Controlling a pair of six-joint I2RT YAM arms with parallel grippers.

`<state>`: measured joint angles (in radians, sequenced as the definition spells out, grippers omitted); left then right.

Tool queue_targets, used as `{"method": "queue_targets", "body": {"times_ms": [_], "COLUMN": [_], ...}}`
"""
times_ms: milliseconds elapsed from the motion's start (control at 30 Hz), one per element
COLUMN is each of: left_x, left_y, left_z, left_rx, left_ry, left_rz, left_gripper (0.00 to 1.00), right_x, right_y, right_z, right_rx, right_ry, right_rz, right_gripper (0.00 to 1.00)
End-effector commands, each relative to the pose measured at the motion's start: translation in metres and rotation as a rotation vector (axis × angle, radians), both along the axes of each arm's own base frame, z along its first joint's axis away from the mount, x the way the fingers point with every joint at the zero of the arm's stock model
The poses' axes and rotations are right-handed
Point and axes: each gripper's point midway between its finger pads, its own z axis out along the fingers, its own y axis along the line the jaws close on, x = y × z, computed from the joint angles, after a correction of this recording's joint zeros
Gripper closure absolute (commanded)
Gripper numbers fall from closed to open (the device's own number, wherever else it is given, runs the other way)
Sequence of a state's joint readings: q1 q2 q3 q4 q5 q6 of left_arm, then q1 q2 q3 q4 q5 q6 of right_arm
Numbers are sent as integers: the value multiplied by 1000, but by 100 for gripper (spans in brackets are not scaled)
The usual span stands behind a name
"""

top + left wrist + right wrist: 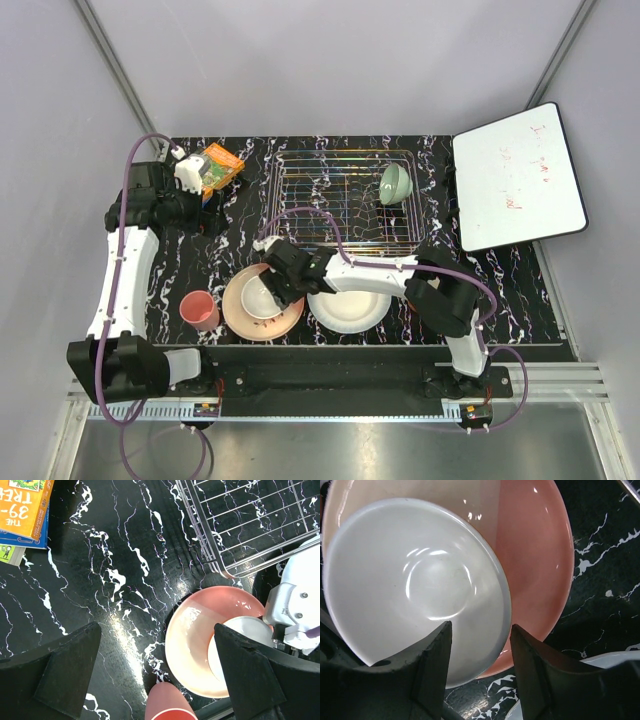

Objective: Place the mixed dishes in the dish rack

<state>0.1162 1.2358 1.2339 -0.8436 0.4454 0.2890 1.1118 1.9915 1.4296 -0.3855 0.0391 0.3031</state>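
Observation:
The wire dish rack stands at the back with a pale green bowl leaning in its right end. In front of it a cream bowl sits on the pink-cream plate, beside a white plate and a pink tumbler. My right gripper is open and straddles the cream bowl's near rim, one finger inside and one outside over the plate. My left gripper hangs wide open high above the table, over bare table behind the tumbler.
An orange-green book lies at the back left, close to the left wrist. A white board lies to the right of the rack. The rack's front left corner is just beyond the pink-cream plate.

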Motion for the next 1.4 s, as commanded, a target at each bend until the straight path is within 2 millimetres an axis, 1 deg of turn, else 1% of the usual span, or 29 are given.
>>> {"method": "queue_targets", "body": {"times_ms": [0, 67, 167, 200, 233, 300, 333, 400, 433, 467, 533, 567, 633, 667, 733, 767, 800, 833, 900, 933, 967, 1000, 1067, 1100, 1167, 1200, 1233, 1333, 1367], "left_x": [2, 2, 2, 2, 1, 2, 1, 2, 2, 3, 4, 4, 5, 5, 5, 6, 5, 6, 6, 6, 6, 6, 6, 7, 8, 9, 10, 11, 11], "left_y": [-1, -2, -1, -1, -1, 1, 1, 0, -1, -1, -2, -3, -4, -4, -4, -3, -2, -1, 0, 1, 1, 1, 1, 1, 1, 0, 0, 0, 0], "left_z": [13, 13, 12, 12, 11, 10, 10, 11, 10, 9, 9, 9, 9, 9, 9, 9, 7, 7, 5, 4, 4, 3, 1, 1, 0, 0, 0, -1, -1], "left_rx": [3, 2, 3, 3, 4, 8, 8, 5, 3, 1, -10, -16, -20, -22, -19, -13, -10, -3, 4, 7, 9, 10, 8, 7, 4, 3, 1, -4, -3], "left_ry": [-67, -67, -66, -64, -62, -61, -59, -62, -60, -58, -55, -53, -53, -52, -54, -55, -51, -52, -48, -48, -47, -46, -39, -39, -33, -33, -32, -26, -26], "left_rz": [-15, -18, -17, -15, -17, -11, -11, -13, -13, -12, -12, -13, -15, -16, -18, -16, -15, -15, -12, -13, -14, -14, -13, -14, -12, -15, -15, -17, -16], "left_gripper": [1, 1, 1, 1, 1, 1, 1, 1, 1, 1, 1, 1, 1, 1, 1, 1, 1, 1, 1, 1, 1, 1, 1, 1, 1, 1, 1, 1, 1], "right_x": [4, 2, 1, 1, 1, 2, 2, 3, 5, 6, 10, 12, 16, 17, 24, 26, 33, 35, 45, 45, 47, 57, 63, 70, 77, 82, 87, 97, 104], "right_y": [4, 5, 4, 5, 5, 6, 6, 5, 3, 3, -3, -4, -12, -15, -26, -33, -43, -55, -77, -91, -101, -120, -149, -170, -199, -216, -233, -270, -288], "right_z": [-5, -9, -15, -17, -17, -17, -16, -11, -8, 1, 9, 23, 38, 60, 80, 103, 114, 133, 150, 163, 167, 171, 176, 179, 178, 184, 183, 186, 187], "right_rx": [34, 37, 32, 31, 31, 33, 32, 37, 34, 42, 28, 45, 46, 77, 74, 96, 83, 85, 44, 35, 11, -47, -138, -212, -301, -352, -404, -485, -495], "right_ry": [-6, -2, 4, 5, 8, 5, 2, -9, -21, -35, -67, -90, -130, -160, -218, -262, -312, -348, -428, -456, -483, -542, -605, -675, -722, -771, -783, -817, -812], "right_rz": [5, 10, 11, 15, 15, 18, 19, 20, 18, 19, 11, 7, -9, -17, -48, -59, -95, -118, -186, -210, -231, -300, -375, -453, -538, -605, -653, -789, -865], "right_gripper": [44, 47, 55, 60, 68, 77, 85, 92, 98, 99, 100, 100, 100, 100, 100, 100, 100, 100, 100, 100, 100, 100, 100, 100, 100, 100, 100, 100, 100]}}
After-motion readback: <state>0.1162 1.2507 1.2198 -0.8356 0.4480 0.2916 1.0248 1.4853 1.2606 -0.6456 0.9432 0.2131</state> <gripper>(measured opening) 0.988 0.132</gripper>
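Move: Just left of the right hand and slightly nearer the base, the white bowl's centre lies about 5 cm left, 2 cm back and 4 cm below, its right-hand rim between the open fingers. The pink plate is under the bowl, 5 cm left and 3 cm back of the hand. The white plate lies some 16 cm right, level with the hand; the dish rack's middle is about 22 cm ahead and 15 cm right. From the left hand, the bowl is roughly 12 cm back, 10 cm right and 20 cm below. Sinking about 1 cm, the right hand closes its fingers on the white bowl's right-hand rim, one inside and one outside, then lifts some 18 cm off the pink plate. As it climbs it swings about 22 cm right and 8 cm forward towards the rack, over the white plate's side, turning some 55 degrees clockwise and tipping up until the fingers point mostly forward, keeping the pinch. ##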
